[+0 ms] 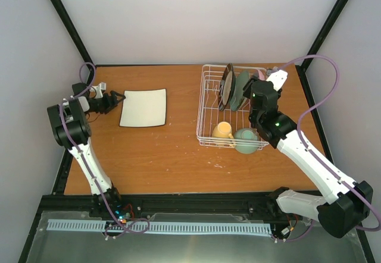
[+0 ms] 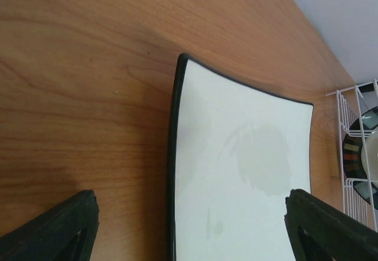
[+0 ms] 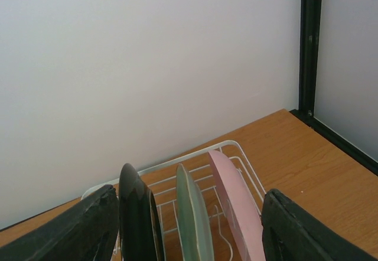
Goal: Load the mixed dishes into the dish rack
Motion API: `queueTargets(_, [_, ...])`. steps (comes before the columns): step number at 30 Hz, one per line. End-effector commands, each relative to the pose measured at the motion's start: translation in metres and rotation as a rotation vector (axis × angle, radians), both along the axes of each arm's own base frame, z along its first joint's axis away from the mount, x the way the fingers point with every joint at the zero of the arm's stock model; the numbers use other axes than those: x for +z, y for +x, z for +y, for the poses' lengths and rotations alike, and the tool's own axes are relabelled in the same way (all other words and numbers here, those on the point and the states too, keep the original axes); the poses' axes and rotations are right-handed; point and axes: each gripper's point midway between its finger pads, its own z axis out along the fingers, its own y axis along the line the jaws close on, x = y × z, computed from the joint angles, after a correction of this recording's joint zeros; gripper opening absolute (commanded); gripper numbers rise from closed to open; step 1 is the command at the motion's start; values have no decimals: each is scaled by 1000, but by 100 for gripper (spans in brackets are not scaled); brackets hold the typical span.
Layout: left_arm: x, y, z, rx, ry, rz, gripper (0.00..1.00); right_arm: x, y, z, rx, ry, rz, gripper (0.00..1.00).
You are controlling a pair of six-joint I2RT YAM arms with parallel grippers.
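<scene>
The white square plate (image 1: pixel 143 108) (image 2: pixel 236 172) lies flat on the table at the left. My left gripper (image 1: pixel 118 100) (image 2: pixel 192 228) is open at its left edge, one finger over bare wood and the other over the plate. In the dish rack (image 1: pixel 205 105) (image 3: pixel 236 149) the dark-rimmed plate (image 1: pixel 227 86) (image 3: pixel 136 214), mint-green plate (image 1: pixel 241 90) (image 3: pixel 192 219) and pink plate (image 1: pixel 262 72) (image 3: pixel 233 208) stand on edge. The yellow mug (image 1: pixel 222 131) and mint-green bowl (image 1: pixel 246 140) sit in its front part. My right gripper (image 1: pixel 257 89) (image 3: pixel 195 231) hovers open over the standing plates, holding nothing.
The white back wall rises just behind the rack, and black frame posts (image 3: pixel 311 48) stand at the corners. Bare wooden tabletop (image 1: pixel 178 150) lies between the square plate and the rack. The right arm reaches over the rack's right side.
</scene>
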Motion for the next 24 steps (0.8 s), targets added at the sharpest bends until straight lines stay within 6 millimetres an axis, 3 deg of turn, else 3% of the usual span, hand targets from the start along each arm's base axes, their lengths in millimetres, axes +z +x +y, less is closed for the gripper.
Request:
queueTargets(1, [-7, 11, 4, -16, -9, -48, 87, 9, 4, 1, 5, -11, -36, 66])
queueTargets(10, [-25, 14, -9, -76, -133, -42, 80, 10, 11, 5, 16, -13, -45, 65])
queueTargets(16, [-38, 12, -19, -105, -180, -19, 67, 4, 17, 12, 34, -10, -35, 65])
queueTargets(24, [-39, 14, -31, -140, -201, -9, 62, 2, 20, 13, 40, -7, -34, 65])
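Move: The flat white tray, last thing left on the table, has its middle about 9 cm to the right of the left hand, some 4 cm back and 3 cm below; its left rim shows between the open fingers. Nothing else stands close to it; the dish rack's middle is roughly 53 cm to the left hand's right, about 3 cm back. From the raised right hand the tray lies some 52 cm left, 8 cm ahead and 33 cm down. At the white tray's left rim the left hand edges about 2.5 cm forward and to the right, barely sinking, while the wrist turns roughly 15 degrees: its left side drops and it swings a little clockwise, fingertips lifting. Its fingers close about a quarter of their range around the rim; contact can't be made out. The empty right hand drifts some 2 cm forward and left above the rack. ##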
